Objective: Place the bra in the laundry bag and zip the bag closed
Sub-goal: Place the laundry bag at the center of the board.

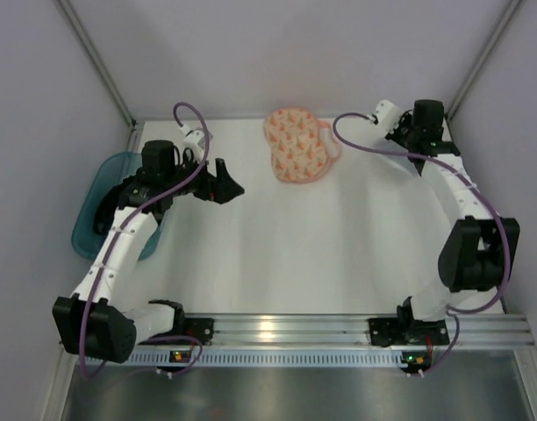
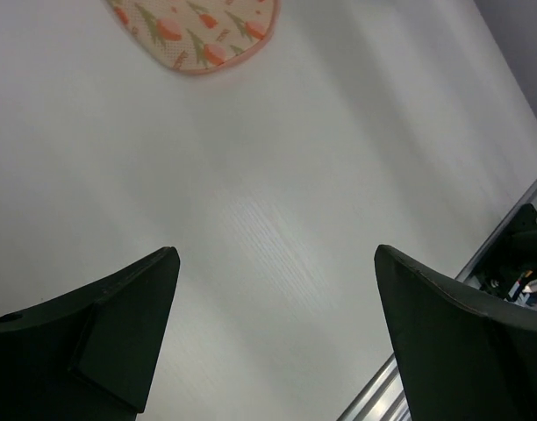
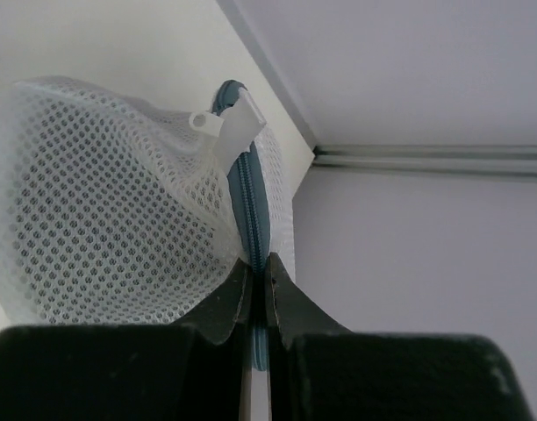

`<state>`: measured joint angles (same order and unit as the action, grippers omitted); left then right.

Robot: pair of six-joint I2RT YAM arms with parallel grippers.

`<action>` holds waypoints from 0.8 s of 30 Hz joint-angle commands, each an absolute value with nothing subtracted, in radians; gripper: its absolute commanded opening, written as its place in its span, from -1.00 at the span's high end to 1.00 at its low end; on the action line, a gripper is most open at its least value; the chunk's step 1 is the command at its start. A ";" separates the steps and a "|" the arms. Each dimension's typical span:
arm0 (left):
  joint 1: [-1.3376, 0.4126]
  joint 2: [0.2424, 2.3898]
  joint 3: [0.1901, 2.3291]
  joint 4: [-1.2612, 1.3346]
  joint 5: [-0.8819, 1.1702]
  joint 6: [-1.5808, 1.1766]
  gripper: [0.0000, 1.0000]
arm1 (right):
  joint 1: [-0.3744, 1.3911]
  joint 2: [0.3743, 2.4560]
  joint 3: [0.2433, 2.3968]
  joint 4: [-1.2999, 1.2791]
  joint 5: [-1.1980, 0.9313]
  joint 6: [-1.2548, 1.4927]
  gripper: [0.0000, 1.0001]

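The bra, cream-peach with orange print and pink edging, lies flat at the back middle of the table; its edge (image 2: 198,31) shows at the top of the left wrist view. The bra is in view. My left gripper (image 1: 225,180) hangs to the left of the bra, apart from it. It is open (image 2: 275,254) with only bare table between its fingers. My right gripper (image 3: 258,267) is shut on the blue-grey zip (image 3: 251,210) of the white mesh laundry bag at the back right corner, under the wrist (image 1: 425,123).
A teal bin (image 1: 93,215) sits at the left table edge under my left arm. Grey walls close in the back and sides. The metal rail (image 1: 339,329) runs along the near edge with both arm bases on it.
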<state>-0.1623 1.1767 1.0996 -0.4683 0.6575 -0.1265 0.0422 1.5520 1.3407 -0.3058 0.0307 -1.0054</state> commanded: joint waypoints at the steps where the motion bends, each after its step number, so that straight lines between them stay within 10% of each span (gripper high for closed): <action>1: -0.158 1.177 1.132 -0.477 0.548 -0.101 -0.98 | 0.012 1.675 1.431 -0.021 0.110 -1.156 1.00; 9: -0.158 1.189 1.081 -0.414 0.488 -0.071 -0.98 | 0.012 2.006 1.482 0.235 0.279 -1.321 0.99; 14: -0.172 1.272 1.106 -0.419 0.566 0.082 -0.98 | 0.018 2.028 1.529 0.077 0.255 -1.155 0.22; 24: -0.451 1.731 1.512 -0.407 0.293 0.227 -0.43 | 0.023 1.766 1.606 -0.309 0.068 -0.763 -0.55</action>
<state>-0.4057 1.6142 1.3712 -0.4644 0.3687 0.1848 0.0185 1.9182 1.5242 -0.1940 0.1509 -0.9432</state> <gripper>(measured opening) 0.731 0.755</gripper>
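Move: The right fingers hold the laundry bag by its zipper edge. The open spot it is bound for, near the table's far right corner, is about 10 cm ahead, 6 cm right and 18 cm below; the floral cloth lies some 15 cm ahead, 25 cm left and 24 cm down. From the empty left hand, that cloth's middle is roughly 32 cm ahead, 19 cm right and 24 cm below, and the teal basket 6 cm ahead, 35 cm left and 20 cm below. The right fingers lower the held laundry bag some 12 cm while carrying it about 10 cm forward and a little right, then open and let go, backing off up and slightly back. The open left hand edges forward and left, then swings right and down towards the floral cloth, ending about 8 cm farther forward, its fingers narrowing somewhat without touching it. ##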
